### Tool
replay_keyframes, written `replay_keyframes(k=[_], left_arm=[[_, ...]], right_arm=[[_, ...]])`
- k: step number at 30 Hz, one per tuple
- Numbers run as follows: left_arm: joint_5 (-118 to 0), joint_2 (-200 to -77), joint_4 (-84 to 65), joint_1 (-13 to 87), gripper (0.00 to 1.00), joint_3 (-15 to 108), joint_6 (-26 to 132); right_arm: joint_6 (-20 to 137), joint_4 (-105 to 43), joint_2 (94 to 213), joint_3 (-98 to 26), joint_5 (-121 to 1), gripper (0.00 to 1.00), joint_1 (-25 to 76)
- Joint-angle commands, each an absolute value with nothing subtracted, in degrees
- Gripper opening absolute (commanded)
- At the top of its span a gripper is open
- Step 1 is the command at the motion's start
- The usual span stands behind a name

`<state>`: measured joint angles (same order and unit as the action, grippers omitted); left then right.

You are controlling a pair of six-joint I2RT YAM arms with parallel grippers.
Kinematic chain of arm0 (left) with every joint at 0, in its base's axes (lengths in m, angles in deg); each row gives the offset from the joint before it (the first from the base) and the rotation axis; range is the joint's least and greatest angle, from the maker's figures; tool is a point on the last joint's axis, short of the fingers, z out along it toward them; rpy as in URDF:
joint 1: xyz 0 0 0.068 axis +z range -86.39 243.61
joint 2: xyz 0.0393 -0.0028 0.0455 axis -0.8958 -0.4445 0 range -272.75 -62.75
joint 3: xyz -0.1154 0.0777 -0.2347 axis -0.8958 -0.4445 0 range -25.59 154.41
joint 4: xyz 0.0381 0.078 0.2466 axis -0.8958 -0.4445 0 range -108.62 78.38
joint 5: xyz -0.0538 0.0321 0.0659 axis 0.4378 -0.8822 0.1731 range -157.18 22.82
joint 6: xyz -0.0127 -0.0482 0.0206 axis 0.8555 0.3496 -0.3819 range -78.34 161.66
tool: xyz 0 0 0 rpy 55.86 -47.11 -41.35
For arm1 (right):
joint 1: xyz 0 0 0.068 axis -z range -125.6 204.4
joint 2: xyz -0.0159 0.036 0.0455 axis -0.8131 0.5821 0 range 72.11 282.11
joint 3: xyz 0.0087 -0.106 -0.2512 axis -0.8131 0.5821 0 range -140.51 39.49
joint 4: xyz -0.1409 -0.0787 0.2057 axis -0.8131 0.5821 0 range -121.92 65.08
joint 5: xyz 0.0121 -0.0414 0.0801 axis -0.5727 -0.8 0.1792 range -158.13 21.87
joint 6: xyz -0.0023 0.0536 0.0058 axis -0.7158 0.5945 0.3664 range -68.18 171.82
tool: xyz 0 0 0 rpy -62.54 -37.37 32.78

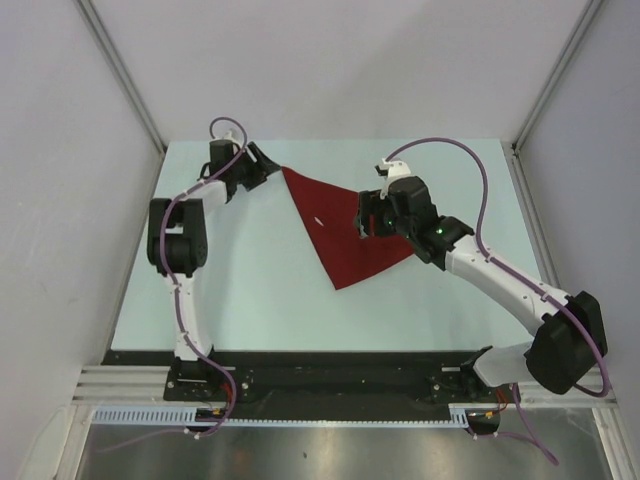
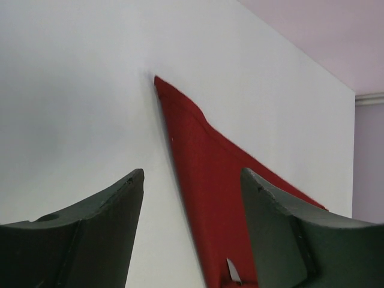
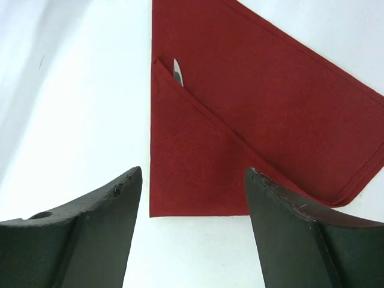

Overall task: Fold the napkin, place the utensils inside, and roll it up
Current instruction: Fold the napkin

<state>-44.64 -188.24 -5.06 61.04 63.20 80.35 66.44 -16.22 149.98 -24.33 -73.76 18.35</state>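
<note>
The dark red napkin (image 1: 340,225) lies flat on the table, folded into a triangle. Of the utensils only a pale knife tip (image 1: 317,221) pokes out from under a folded flap; the rest is hidden. In the right wrist view the tip (image 3: 177,72) sits at the flap's upper corner on the napkin (image 3: 258,120). My left gripper (image 1: 262,165) hovers open at the napkin's far left corner, with the napkin's (image 2: 210,180) long edge running between its fingers (image 2: 120,204). My right gripper (image 1: 366,222) stands open above the napkin's right side, its fingers (image 3: 114,198) straddling a straight edge.
The pale table (image 1: 250,290) is bounded by grey walls on the left, right and back. A black rail (image 1: 330,375) with both arm bases runs along the near edge. The right arm's purple cable (image 1: 470,160) arcs over the table's far right.
</note>
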Motion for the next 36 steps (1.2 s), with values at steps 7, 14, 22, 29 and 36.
replay_keyframes(k=[7,14,22,29,36], left_arm=[[-43.9,-203.0,-4.3,59.8,0.65,82.0,86.5],[-45.6,-209.0,-8.6,59.0,0.58,89.6,88.8],[-44.5,-209.8,-4.7,59.0,0.50,84.9,92.4],[-45.3,-209.4,-2.2,59.3,0.47,81.6,93.2],[-43.7,-210.8,-0.9,60.1,0.20,82.8,94.5]], right_arm=[[69.7,-17.2,149.7,-24.4,-71.5,0.74,19.1],[71.0,-16.9,149.1,-23.5,-71.9,0.74,19.2],[71.3,-16.5,149.8,-23.8,-71.6,0.74,19.4],[71.5,-16.5,150.6,-24.3,-71.3,0.74,19.3],[71.8,-16.5,151.3,-24.4,-70.8,0.74,19.3]])
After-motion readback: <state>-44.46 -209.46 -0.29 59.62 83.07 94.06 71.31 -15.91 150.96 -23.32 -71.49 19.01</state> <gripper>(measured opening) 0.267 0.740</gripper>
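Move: About 8 cm ahead of the left hand, 3 cm to its right and 7 cm below lies the napkin's far left corner. The blade tip peeping from the napkin is some 7 cm back and 14 cm right of that hand; the folded part's near corner is roughly 26 cm back and 21 cm right, both at table level. From the right hand, the far left corner is about 32 cm ahead, 26 cm left and 19 cm below. Reaching forward about 7 cm while sinking some 5 cm and edging right, the left hand brings its open fingers down astride the napkin's far left corner, rolling about 10 degrees so its left side dips. Once there it stays nearly in place and closes the fingers well inward, pinching the corner cloth. ##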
